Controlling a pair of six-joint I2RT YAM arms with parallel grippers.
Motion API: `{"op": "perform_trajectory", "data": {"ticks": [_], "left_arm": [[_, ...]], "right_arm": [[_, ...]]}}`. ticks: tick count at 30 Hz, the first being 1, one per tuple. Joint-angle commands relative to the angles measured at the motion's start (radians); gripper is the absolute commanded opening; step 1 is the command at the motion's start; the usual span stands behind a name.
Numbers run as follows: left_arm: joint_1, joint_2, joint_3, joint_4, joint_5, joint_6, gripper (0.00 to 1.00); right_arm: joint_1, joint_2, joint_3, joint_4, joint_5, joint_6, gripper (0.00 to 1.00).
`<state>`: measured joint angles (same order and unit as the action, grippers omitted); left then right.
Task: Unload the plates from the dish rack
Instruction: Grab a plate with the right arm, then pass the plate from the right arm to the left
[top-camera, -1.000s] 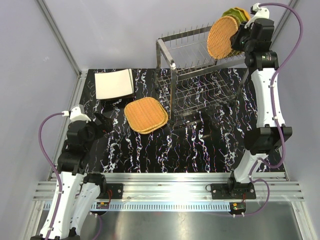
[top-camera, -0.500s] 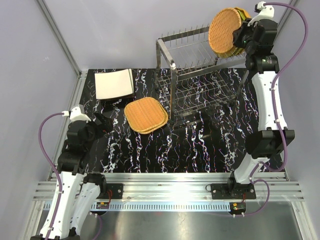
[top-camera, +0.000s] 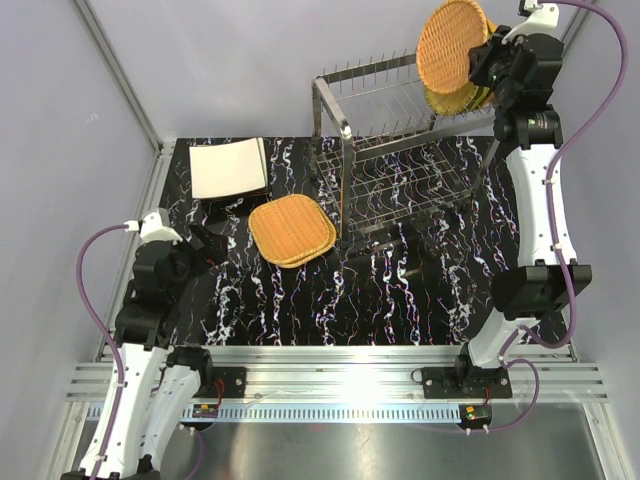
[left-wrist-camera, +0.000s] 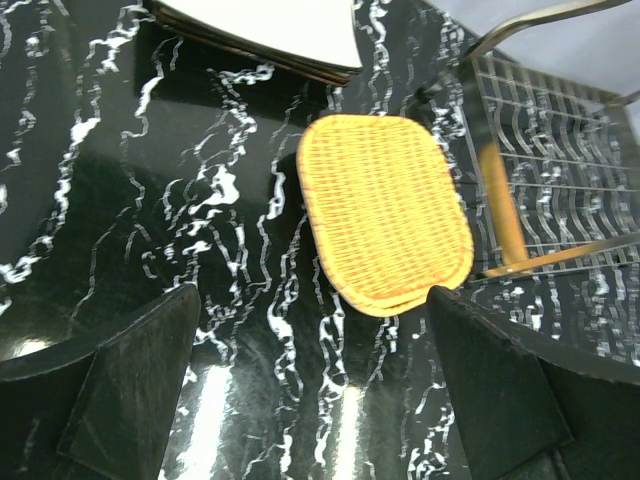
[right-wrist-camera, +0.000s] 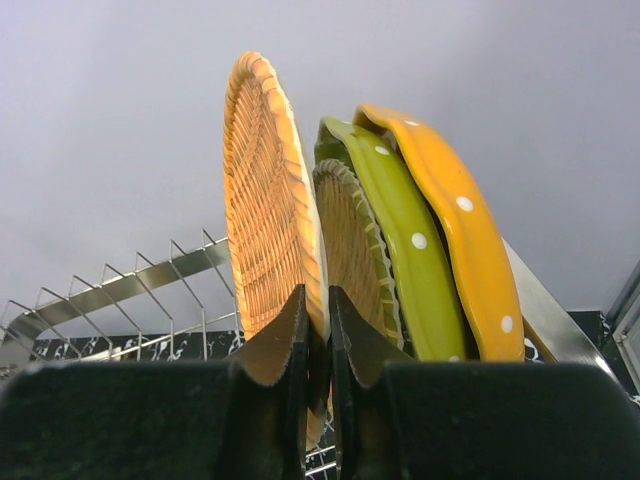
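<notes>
My right gripper (top-camera: 480, 62) (right-wrist-camera: 316, 300) is shut on the lower rim of a round woven orange-tan plate (top-camera: 450, 42) (right-wrist-camera: 265, 190). It holds the plate upright, just above the top tier of the silver wire dish rack (top-camera: 400, 150) (right-wrist-camera: 120, 290). Just behind it stand another woven plate (right-wrist-camera: 355, 240), a green dotted plate (right-wrist-camera: 400, 215) and an orange dotted plate (right-wrist-camera: 455, 220). My left gripper (top-camera: 205, 245) (left-wrist-camera: 312, 295) hangs open and empty over the table, short of the stacked rounded-square woven plates (top-camera: 290, 228) (left-wrist-camera: 385, 205).
A stack of square cream plates (top-camera: 228, 168) (left-wrist-camera: 270, 25) lies at the back left of the black marbled table (top-camera: 400, 290). The rack's front-left post (top-camera: 346, 185) stands right beside the woven stack. Grey walls close in the back and the sides.
My right gripper has lifted the round woven plate up and out of the rack's top tier. The left arm has stayed still.
</notes>
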<state>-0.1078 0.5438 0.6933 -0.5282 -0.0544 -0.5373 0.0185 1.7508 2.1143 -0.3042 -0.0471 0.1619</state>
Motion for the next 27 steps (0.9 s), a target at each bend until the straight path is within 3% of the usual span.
{"op": "perform_trajectory", "data": {"ticks": [1,13,27], "left_arm": [[0.003,-0.013,0.034,0.080,0.071,-0.018,0.99],[0.003,-0.008,0.057,0.183,0.214,-0.085,0.99],[0.002,0.027,0.055,0.425,0.442,-0.256,0.99]], "right_arm": [[0.001,-0.076,0.072,0.096,-0.033,0.047,0.00],[0.001,-0.135,0.099,0.022,-0.191,0.211,0.00],[0.004,-0.214,0.050,-0.047,-0.434,0.444,0.00]]}}
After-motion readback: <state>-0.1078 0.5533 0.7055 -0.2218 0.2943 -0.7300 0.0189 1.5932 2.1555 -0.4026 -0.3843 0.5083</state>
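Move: The right gripper already pinches the raised round wicker plate by its near edge. The left gripper, to which it is being carried, lies about 50 cm left, 28 cm back and 27 cm lower. Still racked just beyond the fingers are the green-rimmed plate, some 11 cm ahead and 2 cm right, and the yellow plate, about 10 cm ahead and 5 cm right. From the left hand, the held plate is about 36 cm ahead, 46 cm right and 30 cm up. Keeping its pinch on the wicker plate's edge, the right hand draws it back about 9 cm, left and up some 7 cm each, away from the racked plates, while turning counter-clockwise and rolling its left side up. The open, empty left hand rises about 8 cm and goes 7 cm right towards it, tipping up, turning clockwise and rolling its left side down. ##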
